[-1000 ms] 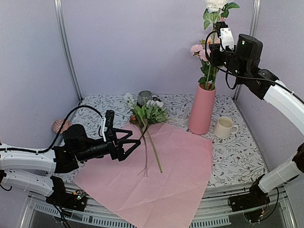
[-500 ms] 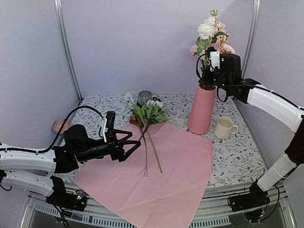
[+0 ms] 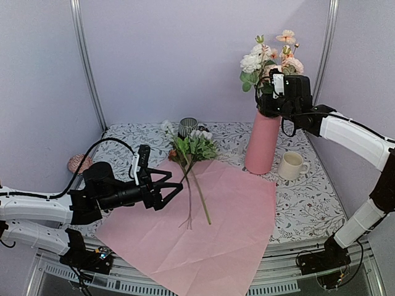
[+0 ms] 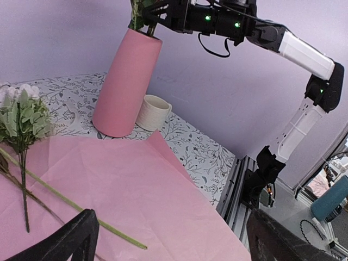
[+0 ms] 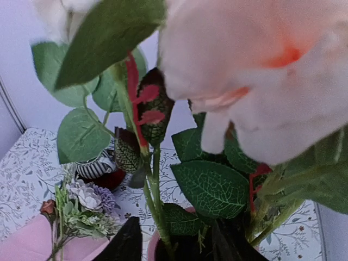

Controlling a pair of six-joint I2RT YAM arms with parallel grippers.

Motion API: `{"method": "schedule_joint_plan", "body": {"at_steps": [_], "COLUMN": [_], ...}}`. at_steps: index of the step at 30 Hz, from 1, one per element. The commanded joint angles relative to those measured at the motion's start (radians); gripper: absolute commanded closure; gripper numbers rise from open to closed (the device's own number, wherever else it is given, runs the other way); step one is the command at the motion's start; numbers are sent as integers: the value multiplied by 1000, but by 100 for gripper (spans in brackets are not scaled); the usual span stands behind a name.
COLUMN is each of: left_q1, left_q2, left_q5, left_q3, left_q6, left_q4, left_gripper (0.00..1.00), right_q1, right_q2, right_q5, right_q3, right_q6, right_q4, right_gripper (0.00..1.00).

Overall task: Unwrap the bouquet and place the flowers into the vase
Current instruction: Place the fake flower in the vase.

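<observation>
The pink vase [image 3: 262,142] stands at the back right with a bunch of flowers [image 3: 271,58] upright in it. My right gripper [image 3: 265,103] sits at the vase mouth; in its wrist view the black fingers [image 5: 126,243] stand apart either side of the green stems [image 5: 156,212], above the vase rim [image 5: 151,246]. The bouquet is undone: its pink paper [image 3: 203,228] lies flat, and a few flowers [image 3: 192,148] rest on its far edge with stems pointing toward me. My left gripper [image 3: 168,188] hovers open just left of those stems, nothing between its fingers [image 4: 65,242].
A cream cup [image 3: 291,165] stands right of the vase, also seen in the left wrist view [image 4: 153,112]. A striped mug [image 3: 187,126] sits at the back behind the loose flowers. A pinkish lump [image 3: 78,163] lies at the table's left edge. Metal posts rise at both back corners.
My right arm came down and lowered the flower bunch into the vase, and its jaws have parted. The left arm and the loose flowers have not moved.
</observation>
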Motion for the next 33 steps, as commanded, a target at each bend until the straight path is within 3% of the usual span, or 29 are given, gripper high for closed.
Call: {"method": "schedule_joint_plan", "body": {"at_steps": [1,7,15,18,20,23,33], "left_q1": [-4,-4,-3,15,45,99,151], "left_q2": [1,17,35,58,90,161,325], "left_q5": [-13,-7,-93,-155,-163,-129,-141], "left_q3": [14,21,42,61,77,100,196], "left_q6": [10,4,-27,-64,-103,-161,-171], "left_q4": [0,7,-58,-119,-158,-201,-333], "left_gripper": [3,3,4,14,27,37,40], "right_q1": [-4,-3,3,39,80,134,186], "right_q2": [-85,-153,-260,-296,-299,-272,-149], "right_q5": [-55,-152,-489,-618,-653,-675,-689], "right_q3": [-17,-22,-81,-141,-174,-224,-364], "right_q6": [17,33,15,11,8,-3,-4], "right_q4": [-51,-130,-176,-131,-80,-22,223], "right_gripper": [47,32,29,30,30,30,31]}}
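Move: The left hand hangs open about 23 cm above the table. The crossing stems of the remaining flowers lie some 24 cm ahead of it, 3 cm right and 22 cm below, with the striped cup roughly 16 cm beyond them. The right hand is at the vase mouth, the vase's middle about 19 cm straight below it and the mug about 5 cm back, 10 cm right and 29 cm below. From the right hand the crossing stems lie 26 cm left, 3 cm back and 32 cm below. Back and then leftward, the right hand draws clear of the flowers in the vase, rising a little at first, then sinking; it ends some 16 cm back, its fingers opened farther and swung about 45 degrees counter-clockwise towards the flowers on the paper. Down and forward, the left hand starts towards the same stems, tipping its fingers down and narrowing them to a little over half open. ##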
